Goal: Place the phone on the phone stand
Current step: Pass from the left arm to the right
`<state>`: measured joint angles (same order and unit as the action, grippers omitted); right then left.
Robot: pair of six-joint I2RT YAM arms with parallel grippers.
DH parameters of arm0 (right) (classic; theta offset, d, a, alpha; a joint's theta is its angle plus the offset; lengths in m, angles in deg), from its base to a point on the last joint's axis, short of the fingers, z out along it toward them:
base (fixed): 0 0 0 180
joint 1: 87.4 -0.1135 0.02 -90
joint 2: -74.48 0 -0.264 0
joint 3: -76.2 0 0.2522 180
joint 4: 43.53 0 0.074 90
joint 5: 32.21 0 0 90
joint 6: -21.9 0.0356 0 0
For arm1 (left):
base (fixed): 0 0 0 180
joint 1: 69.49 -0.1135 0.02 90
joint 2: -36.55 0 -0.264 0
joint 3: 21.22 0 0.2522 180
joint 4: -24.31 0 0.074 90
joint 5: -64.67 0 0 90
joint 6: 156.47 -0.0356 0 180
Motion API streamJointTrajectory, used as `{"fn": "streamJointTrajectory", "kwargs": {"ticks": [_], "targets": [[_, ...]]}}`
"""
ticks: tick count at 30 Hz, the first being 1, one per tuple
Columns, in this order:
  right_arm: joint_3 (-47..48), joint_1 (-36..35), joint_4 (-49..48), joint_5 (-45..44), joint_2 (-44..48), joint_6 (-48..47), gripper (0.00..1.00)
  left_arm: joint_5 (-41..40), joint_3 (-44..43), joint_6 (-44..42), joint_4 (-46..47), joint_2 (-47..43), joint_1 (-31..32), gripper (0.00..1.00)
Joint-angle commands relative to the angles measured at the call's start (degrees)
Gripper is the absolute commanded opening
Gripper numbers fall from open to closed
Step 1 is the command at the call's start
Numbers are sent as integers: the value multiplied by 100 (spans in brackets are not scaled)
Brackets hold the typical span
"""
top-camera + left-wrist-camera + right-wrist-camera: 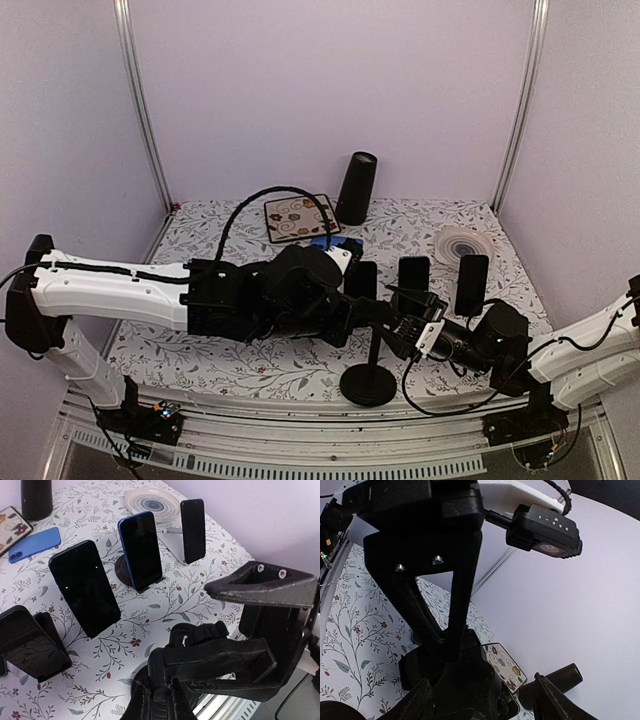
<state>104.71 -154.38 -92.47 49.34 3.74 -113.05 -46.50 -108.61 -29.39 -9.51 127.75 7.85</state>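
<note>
The black phone stand (367,385) has a round base near the table's front edge and a thin pole. My left gripper (372,318) is shut on the upper pole just under the stand's clamp head (220,662). My right gripper (405,315) reaches in from the right; its fingers (422,697) straddle the head (470,680), and the far finger stands off it. Neither gripper holds a phone. A blue phone (335,243) and a floral-patterned tray (300,217) lie flat at the back. I cannot tell which phone the task means.
Four dark phones (360,280) (413,273) (472,283) stand upright on small stands just behind the grippers. A black cylinder speaker (355,187) stands at the back, and a white round disc (463,245) lies back right. Walls close in the table on three sides.
</note>
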Motion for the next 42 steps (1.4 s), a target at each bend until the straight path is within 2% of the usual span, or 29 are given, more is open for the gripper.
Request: {"fn": "streamJointTrajectory", "kwargs": {"ticks": [1, 11, 23, 26, 31, 33, 38, 42], "targets": [[209, -9, 609, 242, 217, 47, 67, 170, -239, -32, 5, 18, 20, 0], [287, -35, 818, 353, 357, 100, 61, 231, -415, -129, -70, 178, 12, 0], [320, -78, 1069, 307, 519, 338, 21, 264, -477, -159, -71, 269, -11, 0], [323, -79, 1042, 186, 570, 442, 11, 183, -397, -137, 4, 169, -15, 13], [363, -78, 814, -231, 615, 520, 4, 54, 196, -119, 729, -408, -3, 43], [431, -79, 795, -417, 598, 552, 3, 9, 573, -157, 1178, -737, 8, 50], [608, -69, 759, -743, 605, 836, 3, -126, 1537, -367, 2184, -1322, 37, 55], [893, -70, 864, -959, 579, 1159, 2, 23, 1826, -518, 2569, -1178, 51, 53]]}}
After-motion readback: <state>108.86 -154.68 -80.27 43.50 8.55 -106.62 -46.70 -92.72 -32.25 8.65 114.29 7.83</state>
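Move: Both hands meet at the phone stand's head: the left hand still pinches its left end, the head's middle lying about 3 cm to that hand's right and level with it. It lies some 2 cm to the left and 1 cm ahead of the right hand, whose open fingers already straddle it. The black phone stands roughly 16 cm ahead of the left hand, 2 cm to its right and 13 cm lower; the blue-edged phone about 16 cm ahead of the right hand, 9 cm to its right and 13 cm lower. The right hand eases about 1 cm back along the stand's head and shuts its fingers from well open onto it, while the left hand keeps its pinch and creeps about 1 cm right. Only once the right grip is set does the left hand spread its fingers to about half open and draw off the head, some 4 cm left and 4 cm up with a roll of about 15 degrees, as the right hand carries the stand some 2 cm forward. ##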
